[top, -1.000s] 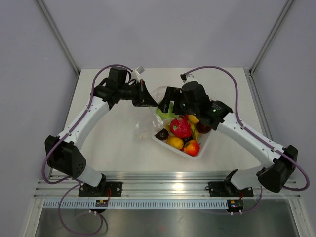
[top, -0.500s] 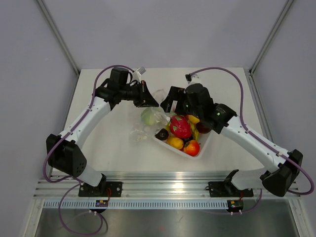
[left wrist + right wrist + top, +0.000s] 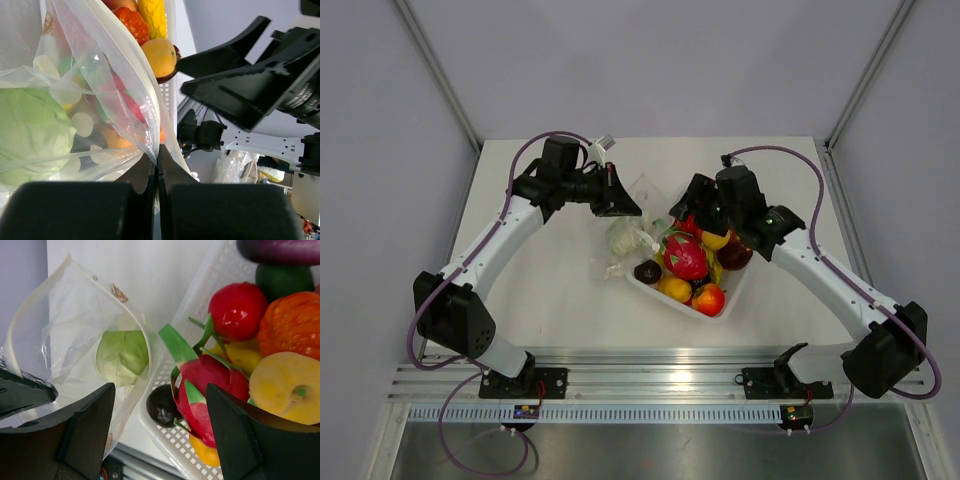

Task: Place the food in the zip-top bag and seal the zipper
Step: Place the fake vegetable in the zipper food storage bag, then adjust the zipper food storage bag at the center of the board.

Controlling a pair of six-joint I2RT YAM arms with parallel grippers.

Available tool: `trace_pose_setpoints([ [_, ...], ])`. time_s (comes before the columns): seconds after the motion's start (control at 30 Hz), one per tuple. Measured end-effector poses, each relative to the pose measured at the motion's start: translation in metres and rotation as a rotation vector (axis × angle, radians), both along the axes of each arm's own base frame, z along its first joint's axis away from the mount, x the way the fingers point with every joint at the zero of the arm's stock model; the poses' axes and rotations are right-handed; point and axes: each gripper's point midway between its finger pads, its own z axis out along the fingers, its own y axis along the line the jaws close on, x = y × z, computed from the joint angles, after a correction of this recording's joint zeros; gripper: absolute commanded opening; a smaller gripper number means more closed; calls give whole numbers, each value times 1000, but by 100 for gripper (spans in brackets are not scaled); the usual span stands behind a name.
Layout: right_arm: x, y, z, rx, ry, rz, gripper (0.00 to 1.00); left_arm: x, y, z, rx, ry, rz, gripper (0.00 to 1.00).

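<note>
My left gripper (image 3: pixel 620 204) (image 3: pixel 157 150) is shut on one lip of the see-through zip-top bag (image 3: pixel 620 245) (image 3: pixel 75 340), holding its mouth up and open. A pale green cabbage (image 3: pixel 620 238) (image 3: pixel 122 357) (image 3: pixel 30 125) lies inside. The zipper (image 3: pixel 107 287) shows as a cream strip curving round the open mouth. My right gripper (image 3: pixel 686 214) (image 3: pixel 160 400) hovers open and empty over the tray's near-bag corner, above a dark purple fruit (image 3: pixel 162 407) and the pink dragon fruit (image 3: pixel 685 255) (image 3: pixel 210 385).
The white perforated tray (image 3: pixel 738 295) (image 3: pixel 200 285) sits right of the bag and touches it. It holds a red tomato (image 3: pixel 237 307), an orange pumpkin (image 3: pixel 292 322), a yellow fruit (image 3: pixel 287 390), an eggplant (image 3: pixel 280 250) and other pieces.
The cabbage dropped from my right gripper into the bag. The right gripper then drew back to the right over the tray, its jaws a little narrower. The left gripper held still.
</note>
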Motion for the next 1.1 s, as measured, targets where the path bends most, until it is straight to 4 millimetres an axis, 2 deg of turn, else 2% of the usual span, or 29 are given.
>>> trace_pose_setpoints([
  [0.13,-3,16,-20,11,71,71,80,0,0,0,-1,0,-1,0],
  [0.23,-4,24,-33,10,113,108,72,0,0,0,0,0,-1,0],
  [0.27,-3,27,-36,11,122,118,60,0,0,0,0,0,-2,0],
  [0.33,0,34,-40,9,136,144,43,-1,0,-1,3,-4,-5,0],
  [0.37,3,37,-41,12,139,151,21,-1,1,-2,7,-3,-8,0],
  [0.4,6,40,-42,11,140,162,11,-3,2,-4,15,-2,-11,0],
  [0.43,7,43,-43,19,144,166,3,-4,3,-5,23,3,-13,0],
  [0.47,9,46,-44,27,144,174,0,-4,7,-9,38,6,-13,0],
  [0.57,9,54,-42,40,147,196,0,-3,20,-18,95,11,10,0],
  [0.6,10,58,-38,43,141,205,0,0,28,-22,121,7,31,7],
  [0.63,12,64,-33,47,130,215,0,3,37,-27,156,3,57,16],
  [0.67,13,72,-27,52,117,230,0,6,45,-31,191,2,79,38],
  [0.77,11,101,-8,69,75,281,0,12,69,-41,299,-1,142,60],
  [0.8,9,110,-4,74,67,298,0,13,75,-44,335,2,161,65],
  [0.93,2,140,1,101,59,319,0,14,95,-47,466,2,228,66],
  [1.1,3,146,-4,112,75,289,0,12,117,-43,626,-22,313,64],
])
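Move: My left hand still pinches the zip bag's rim. The free near rim I want with my open right hand is about 5 cm to that hand's left, 1 cm ahead and 4 cm lower; from the left hand it is roughly 6 cm right, 1 ahead, 4 below. From the right hand, the cabbage in the bag lies some 15 cm left and 2 ahead, the dragon fruit 7 back and 3 right, the tomato 4 ahead and 4 right, all 12 to 15 cm below. I bring my right hand left and down to the bag's near rim, shut its fingers and pinch it, then draw it about 10 cm farther left, rising some 4 cm. Meanwhile my left hand lets go, opens and backs off about 12 cm left, dipping 4 cm and swinging its fingers round to point mostly down, ending open around the bag's left rim. ##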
